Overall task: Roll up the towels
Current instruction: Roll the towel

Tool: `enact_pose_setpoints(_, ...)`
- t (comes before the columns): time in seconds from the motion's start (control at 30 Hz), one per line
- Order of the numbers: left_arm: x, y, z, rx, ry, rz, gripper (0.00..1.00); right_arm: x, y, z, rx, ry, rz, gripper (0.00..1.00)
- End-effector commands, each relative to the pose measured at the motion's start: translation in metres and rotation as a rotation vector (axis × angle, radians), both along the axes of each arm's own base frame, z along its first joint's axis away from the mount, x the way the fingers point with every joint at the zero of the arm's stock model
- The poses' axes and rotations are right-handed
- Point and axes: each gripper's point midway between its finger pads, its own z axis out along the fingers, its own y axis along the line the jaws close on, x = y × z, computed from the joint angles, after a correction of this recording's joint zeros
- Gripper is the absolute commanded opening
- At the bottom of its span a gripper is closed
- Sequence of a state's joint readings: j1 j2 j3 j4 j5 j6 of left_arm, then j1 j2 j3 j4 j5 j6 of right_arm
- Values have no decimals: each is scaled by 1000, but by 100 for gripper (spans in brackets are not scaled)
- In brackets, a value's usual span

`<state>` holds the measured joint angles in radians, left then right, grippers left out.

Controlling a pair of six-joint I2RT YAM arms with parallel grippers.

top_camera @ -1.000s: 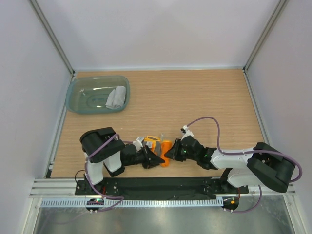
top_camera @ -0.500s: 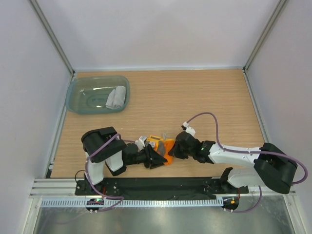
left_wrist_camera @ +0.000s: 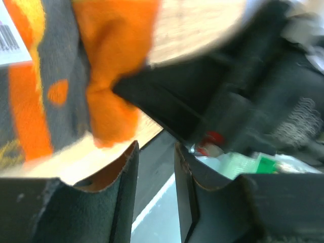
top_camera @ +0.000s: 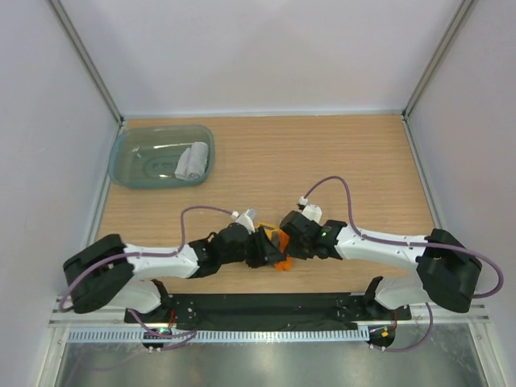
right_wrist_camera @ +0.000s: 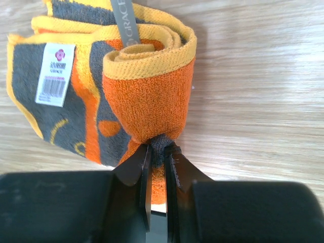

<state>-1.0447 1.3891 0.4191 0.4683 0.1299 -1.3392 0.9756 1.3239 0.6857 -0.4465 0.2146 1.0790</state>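
Observation:
The orange towel (right_wrist_camera: pixel 147 101) lies partly rolled near the table's front edge, its spiral end and yellow hem showing. Its grey patterned face carries a white label (right_wrist_camera: pixel 53 75). My right gripper (right_wrist_camera: pixel 158 149) is shut on a bunched fold at the towel's near end. In the top view the orange towel (top_camera: pixel 281 262) sits between both grippers, mostly covered by them. My left gripper (left_wrist_camera: pixel 156 149) stands open just beside the orange towel (left_wrist_camera: pixel 109 76), with nothing between its fingers. The light grey towel (top_camera: pixel 192 161) lies rolled in the tub.
The teal plastic tub (top_camera: pixel 133 157) stands at the far left of the wooden table (top_camera: pixel 339 161). The black base rail (top_camera: pixel 258 305) runs in front of the towel at the front edge. White walls close in the sides and back.
My left gripper has opened and let go of the orange towel, and its arm has lifted it a little. The right gripper has moved a little to the right with the towel.

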Motion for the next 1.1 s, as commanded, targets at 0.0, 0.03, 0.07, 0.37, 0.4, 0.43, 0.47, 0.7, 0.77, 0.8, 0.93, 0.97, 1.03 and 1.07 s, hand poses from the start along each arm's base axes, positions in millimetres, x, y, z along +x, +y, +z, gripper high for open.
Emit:
enact_pose_setpoints(0.0,7,65,-27,498,-153,47,35,4,5,9,-6,0,-22,1)
enact_pose_setpoints(0.03,10,68,-23,532,-192,60,36,3,8,7,-6,7,-18,1)
enact_pose_setpoints(0.07,10,71,-20,572,-254,63,36,4,11,9,-3,11,-18,1)
enact_pose_setpoints(0.37,-4,54,-3,719,-487,60,37,10,42,23,69,44,-5,1)
enact_pose_setpoints(0.4,-5,52,0,720,-517,77,37,9,45,23,81,50,-2,1)
enact_pose_setpoints(0.43,-6,52,-1,729,-533,81,37,8,47,23,85,61,-3,1)
enact_pose_setpoints(0.47,-6,50,1,730,-548,88,37,7,51,25,95,69,6,1)
enact_pose_setpoints(0.7,-7,34,21,754,-693,84,41,7,52,17,67,96,8,1)
enact_pose_setpoints(0.77,-7,29,20,783,-728,55,49,5,55,15,75,112,8,1)
enact_pose_setpoints(0.8,-7,26,21,785,-735,52,52,5,58,15,84,115,10,1)
enact_pose_setpoints(0.93,-7,25,12,823,-763,40,64,1,67,16,116,141,35,1)
enact_pose_setpoints(0.97,-5,25,10,833,-772,44,65,1,68,15,118,144,37,1)
enact_pose_setpoints(1.03,-5,27,2,868,-784,39,68,-1,69,15,118,153,50,1)
enact_pose_setpoints(1.07,-3,28,-1,885,-794,41,69,-2,71,15,126,160,57,1)
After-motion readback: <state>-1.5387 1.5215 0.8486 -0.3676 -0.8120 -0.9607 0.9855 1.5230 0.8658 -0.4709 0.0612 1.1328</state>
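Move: The towel roll is already pinched near its near end by the right hand; its middle lies about 3 cm ahead of that hand, 1 cm to its left and a little lower. The towel's label, on the flat part not yet rolled, sits some 5 cm ahead and 6 cm left of the right hand. From the raised left hand, the roll's middle is roughly 5 cm ahead, 3 cm right and 5 cm below. The towel roll stays pinched in the right fingers, which carry it about 5 cm left at almost level height. Meanwhile the left hand lifts briefly, swings left and slightly back, dips, then eases a little right again, its wrist turning some 60 degrees so the fingers go from pointing right to pointing forward and down at the roll's near end; late on, they open clearly wider. ##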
